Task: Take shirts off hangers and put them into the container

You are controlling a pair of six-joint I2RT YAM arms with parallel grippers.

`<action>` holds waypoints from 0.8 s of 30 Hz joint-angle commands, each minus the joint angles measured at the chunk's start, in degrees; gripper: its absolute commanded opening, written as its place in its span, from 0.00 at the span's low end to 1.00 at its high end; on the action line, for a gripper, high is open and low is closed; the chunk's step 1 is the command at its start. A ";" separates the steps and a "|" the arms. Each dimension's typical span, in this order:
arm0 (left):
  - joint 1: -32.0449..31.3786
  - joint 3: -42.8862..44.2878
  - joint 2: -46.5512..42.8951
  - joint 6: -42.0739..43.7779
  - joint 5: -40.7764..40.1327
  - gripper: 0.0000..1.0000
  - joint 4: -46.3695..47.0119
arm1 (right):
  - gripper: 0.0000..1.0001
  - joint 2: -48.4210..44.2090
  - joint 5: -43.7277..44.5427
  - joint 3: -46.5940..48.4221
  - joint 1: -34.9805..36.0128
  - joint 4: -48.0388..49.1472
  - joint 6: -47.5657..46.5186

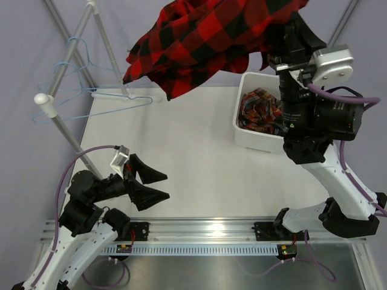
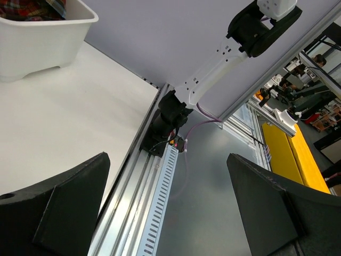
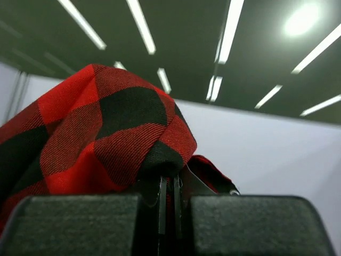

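Note:
My right gripper (image 3: 168, 184) is shut on a fold of the red-and-black check shirt (image 3: 106, 133). It holds it high at the back of the table, and the cloth (image 1: 199, 42) drapes to the left above the surface. The multicolour plaid shirt (image 1: 259, 109) lies bunched in the white container (image 1: 254, 140), which sits under the right arm. Two light-blue wire hangers (image 1: 77, 53) stay at the rack on the left, one of them (image 1: 124, 98) reaching over the table's back edge. My left gripper (image 1: 151, 184) stands open and empty near the front left.
The rack's white-and-grey poles (image 1: 106, 42) cross at the back left, with a round knob (image 1: 45, 103) beside the table edge. In the left wrist view the container's corner (image 2: 48, 42) and the metal rail (image 2: 144, 202) along the front edge show.

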 commanded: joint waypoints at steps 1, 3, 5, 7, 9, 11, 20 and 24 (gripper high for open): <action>-0.06 -0.97 -0.93 -1.18 2.86 0.99 2.49 | 0.00 3.95 -7.64 0.29 -0.80 10.73 -14.85; -0.06 -1.50 -1.54 -0.91 3.13 0.99 2.48 | 0.00 4.91 -9.92 1.26 -3.33 11.90 -15.93; -0.06 -2.11 -1.63 -0.91 3.30 0.99 2.22 | 0.00 5.97 -11.16 3.97 -6.06 11.64 -15.58; -0.06 -2.90 -1.89 -0.82 3.30 0.98 1.69 | 0.00 8.34 -12.65 7.74 -11.05 11.81 -14.18; -0.06 -3.69 -2.51 -0.30 3.65 0.98 1.61 | 0.00 10.28 -14.75 10.48 -14.06 9.71 -13.38; -0.06 -4.49 -2.69 1.10 3.31 0.99 0.56 | 0.00 12.29 -15.38 14.78 -16.70 9.70 -14.52; -0.06 -5.72 0.21 2.34 4.53 0.98 1.52 | 0.00 14.77 -20.39 31.40 -17.50 2.06 -17.25; 0.02 -5.98 -0.93 2.34 4.89 0.98 1.17 | 0.00 10.73 -22.67 32.46 -17.33 -0.31 -15.58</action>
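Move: The right hand, high up and already gripping the red-and-black shirt, has the white container about 22 cm ahead, some 18 cm to its right and roughly 64 cm below. The plaid shirt lies inside it, 22 cm ahead and 17 cm right of that hand, 65 cm down. From the empty left hand the container is about 40 cm ahead, 40 cm to the right and 24 cm lower. Still pinching the red-and-black shirt in shut fingers, the right hand swings forward about 10 cm and then back nearly as far, ending some 9 cm higher and 4 cm farther right. Its upward-pointing fingers tip back and the wrist turns clockwise, each about 20 degrees. The open left hand sinks about 4 cm, touching nothing. ##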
